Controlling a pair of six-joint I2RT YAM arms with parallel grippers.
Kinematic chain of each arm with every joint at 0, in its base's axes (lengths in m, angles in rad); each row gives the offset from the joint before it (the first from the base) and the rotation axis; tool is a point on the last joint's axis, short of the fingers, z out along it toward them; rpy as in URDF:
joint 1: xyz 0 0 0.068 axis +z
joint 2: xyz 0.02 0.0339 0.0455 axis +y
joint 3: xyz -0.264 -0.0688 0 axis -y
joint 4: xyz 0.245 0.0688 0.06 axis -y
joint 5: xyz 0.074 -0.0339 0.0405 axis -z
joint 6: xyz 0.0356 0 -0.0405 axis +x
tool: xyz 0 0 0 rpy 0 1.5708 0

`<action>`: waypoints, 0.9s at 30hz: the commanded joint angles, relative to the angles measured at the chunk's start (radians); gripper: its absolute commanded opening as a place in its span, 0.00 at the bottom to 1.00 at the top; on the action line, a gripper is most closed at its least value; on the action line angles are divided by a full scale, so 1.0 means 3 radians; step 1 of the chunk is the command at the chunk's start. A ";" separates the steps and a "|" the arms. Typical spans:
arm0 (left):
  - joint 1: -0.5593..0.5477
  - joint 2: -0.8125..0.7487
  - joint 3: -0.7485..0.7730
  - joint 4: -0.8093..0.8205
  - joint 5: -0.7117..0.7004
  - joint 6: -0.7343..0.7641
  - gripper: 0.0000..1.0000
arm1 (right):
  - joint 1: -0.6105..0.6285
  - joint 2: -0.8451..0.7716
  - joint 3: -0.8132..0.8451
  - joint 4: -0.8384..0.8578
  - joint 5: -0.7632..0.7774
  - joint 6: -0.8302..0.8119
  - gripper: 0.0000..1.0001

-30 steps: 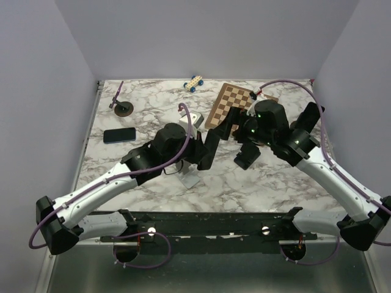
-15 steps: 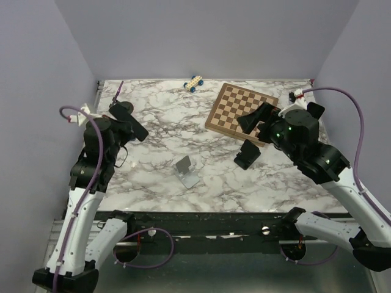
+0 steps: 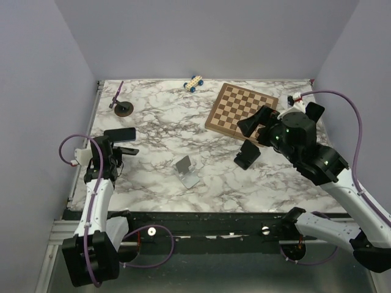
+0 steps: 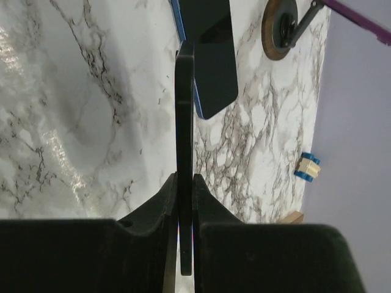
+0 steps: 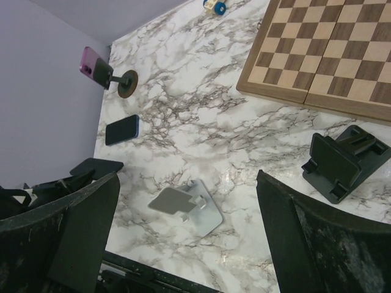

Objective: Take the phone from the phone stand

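My left gripper (image 3: 117,151) is shut on a thin black phone (image 4: 184,122), seen edge-on between the fingers (image 4: 160,204) in the left wrist view. It hangs near the table's left edge, close beside a blue-edged phone (image 3: 119,134) lying flat. The grey phone stand (image 3: 186,171) sits in the front middle with nothing on it, also clear in the right wrist view (image 5: 183,204). My right gripper (image 3: 256,129) stands open high over the right side, holding nothing.
A black stand (image 3: 246,154) sits right of the grey one. A chessboard (image 3: 241,110) lies at the back right and a toy car (image 3: 193,83) at the back. At back left, a purple phone (image 3: 116,94) rests on a round-based holder (image 3: 125,108).
The left arm swung from the grey stand to the table's left edge with the black phone in its grip. The right arm drew back to the right and stayed open.
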 commanded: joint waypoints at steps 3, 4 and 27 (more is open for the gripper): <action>0.0220 0.0389 -0.0194 0.1074 -0.0005 -0.0360 0.00 | 0.0017 -0.0102 -0.0020 -0.0144 0.0096 0.0044 1.00; 0.0240 0.0449 -0.0213 0.1138 -0.0001 -0.0357 0.00 | 0.0019 -0.0114 -0.0019 -0.0155 0.0093 0.0049 1.00; 0.0511 0.1527 -0.0418 0.2386 0.0524 -0.0250 0.00 | 0.0017 -0.0155 -0.0060 -0.0228 0.0135 0.0082 1.00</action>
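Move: The black phone already in the left fingers is being taken to the bare table just short of the blue-edged phone; that spot lies about 5 cm ahead of the left hand, 1 cm left and 11 below. The blue-edged phone's middle is 11 cm ahead, 1 cm left; the round stand is some 24 cm ahead, 1 cm right; the silver stand is 6 cm back, 30 right. From the right hand the spot lies roughly 6 cm ahead, 53 left and 31 below. The black phone, still pinched near its left end by the left fingers, is lowered about 7 cm while being carried some 5 cm forward and 4 cm left, in towards the near long edge of the blue-edged phone. The sinking stops shortly before the end as the hand creeps forward; the wrist rolls about 10 degrees, left side dipping, and the grip stays shut. ##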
